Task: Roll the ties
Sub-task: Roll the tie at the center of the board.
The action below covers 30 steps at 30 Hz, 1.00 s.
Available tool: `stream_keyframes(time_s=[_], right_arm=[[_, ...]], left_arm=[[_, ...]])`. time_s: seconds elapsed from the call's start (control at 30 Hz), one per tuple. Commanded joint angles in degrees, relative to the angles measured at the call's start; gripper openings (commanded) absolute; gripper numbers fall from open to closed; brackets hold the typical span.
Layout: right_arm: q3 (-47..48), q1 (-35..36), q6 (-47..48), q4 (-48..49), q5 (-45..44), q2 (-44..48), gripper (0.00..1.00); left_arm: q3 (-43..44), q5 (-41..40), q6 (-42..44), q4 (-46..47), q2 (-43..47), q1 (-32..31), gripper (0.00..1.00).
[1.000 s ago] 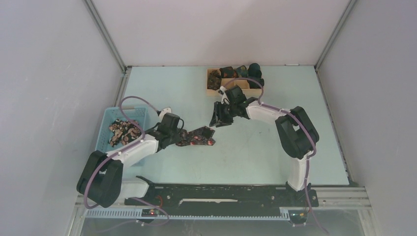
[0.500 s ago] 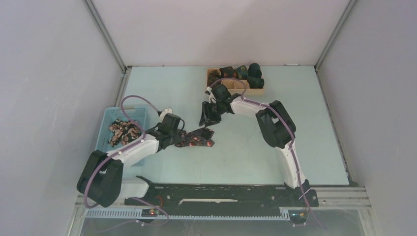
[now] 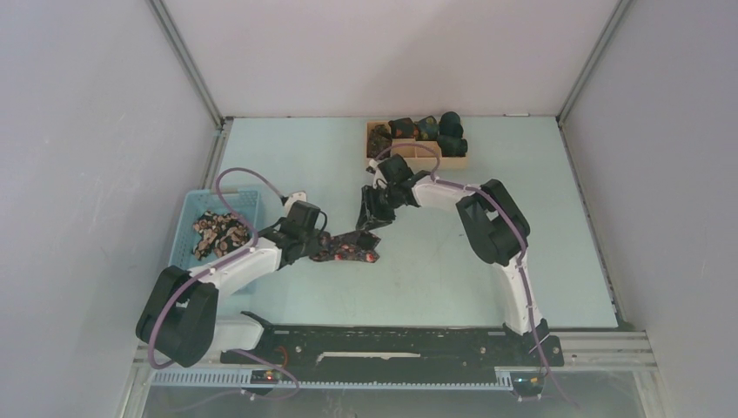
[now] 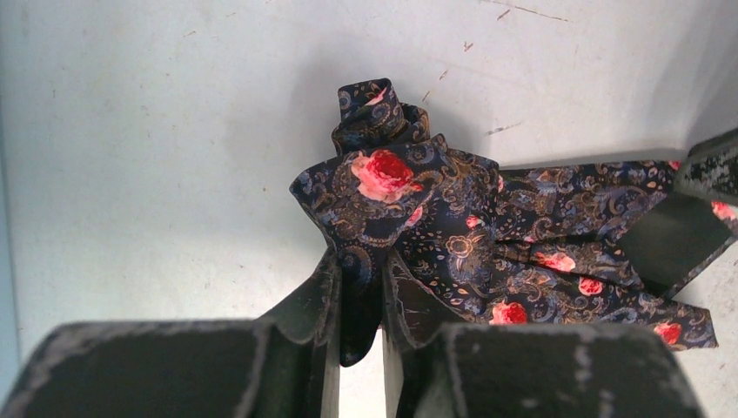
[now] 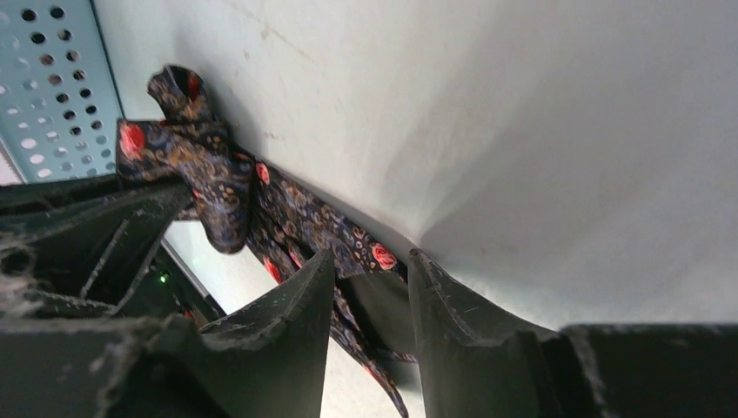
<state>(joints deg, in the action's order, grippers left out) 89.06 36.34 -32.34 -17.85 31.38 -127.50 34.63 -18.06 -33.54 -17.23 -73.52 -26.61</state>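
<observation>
A dark floral tie (image 3: 352, 251) lies crumpled on the table ahead of the left arm. In the left wrist view the tie (image 4: 522, 235) has a small rolled tip at its far end. My left gripper (image 4: 358, 261) is shut on a fold of it near that tip. In the top view the left gripper (image 3: 320, 246) sits at the tie's left end. My right gripper (image 3: 370, 218) hangs over the right end. In the right wrist view the right gripper (image 5: 370, 261) is open, its fingers (image 5: 313, 287) either side of the tie (image 5: 218, 183), with a gap showing.
A light-blue basket (image 3: 196, 205) at the left holds more loose ties (image 3: 218, 233); its perforated wall (image 5: 52, 78) shows in the right wrist view. A wooden divided tray (image 3: 435, 163) at the back holds several dark rolls (image 3: 439, 131). Grey walls close in the table.
The right arm swung left from beside the tray, then lowered its gripper onto the tie's right end, jaws narrowing a little. The left gripper kept its hold and place.
</observation>
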Motion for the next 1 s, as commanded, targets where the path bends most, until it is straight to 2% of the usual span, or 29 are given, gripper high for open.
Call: stream_keyframes(time_s=[0.0, 0.23, 0.97], right_arm=[[-6.8, 0.5, 1.2, -4.2, -4.1, 2.6, 0.40], [-10.2, 1.4, 0.7, -6.2, -5.6, 7.3, 0.39], [-12.8, -4.5, 2.9, -9.1, -7.7, 17.1, 0.38]], left_arm=[[1.2, 1.2, 1.9, -1.6, 0.3, -1.0, 0.09], [2.1, 0.1, 2.9, -2.9, 0.3, -2.6, 0.08], [10.7, -17.4, 3.8, -13.9, -7.6, -11.5, 0.07]])
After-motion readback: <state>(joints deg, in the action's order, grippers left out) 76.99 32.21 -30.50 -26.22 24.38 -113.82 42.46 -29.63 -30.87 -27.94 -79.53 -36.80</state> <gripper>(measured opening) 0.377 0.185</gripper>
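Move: The tie's loose tail end lies some 3 cm back and 1 cm right of the right hand, about 2 cm below it. The half-made roll is roughly 10 cm to the right hand's left and 3 cm back. From the left hand, which already grips that roll just about 1 cm ahead of and 1 cm right of its fingertips, the tail end is about 13 cm right and level ahead, 3 cm lower; the blue basket is about 23 cm left, level ahead. Back and to the right, low and level, the right hand sweeps its half-open fingers off the tail's far edge and across the tail end, about 4 cm back; then it bears right and slightly forward past the end, lifting at the last, some 8 cm right in all, fingers tipping down about 10 degrees. The left hand keeps the roll pinched, eases back and right about 1 cm, then rolls its left side up some 15 degrees. ##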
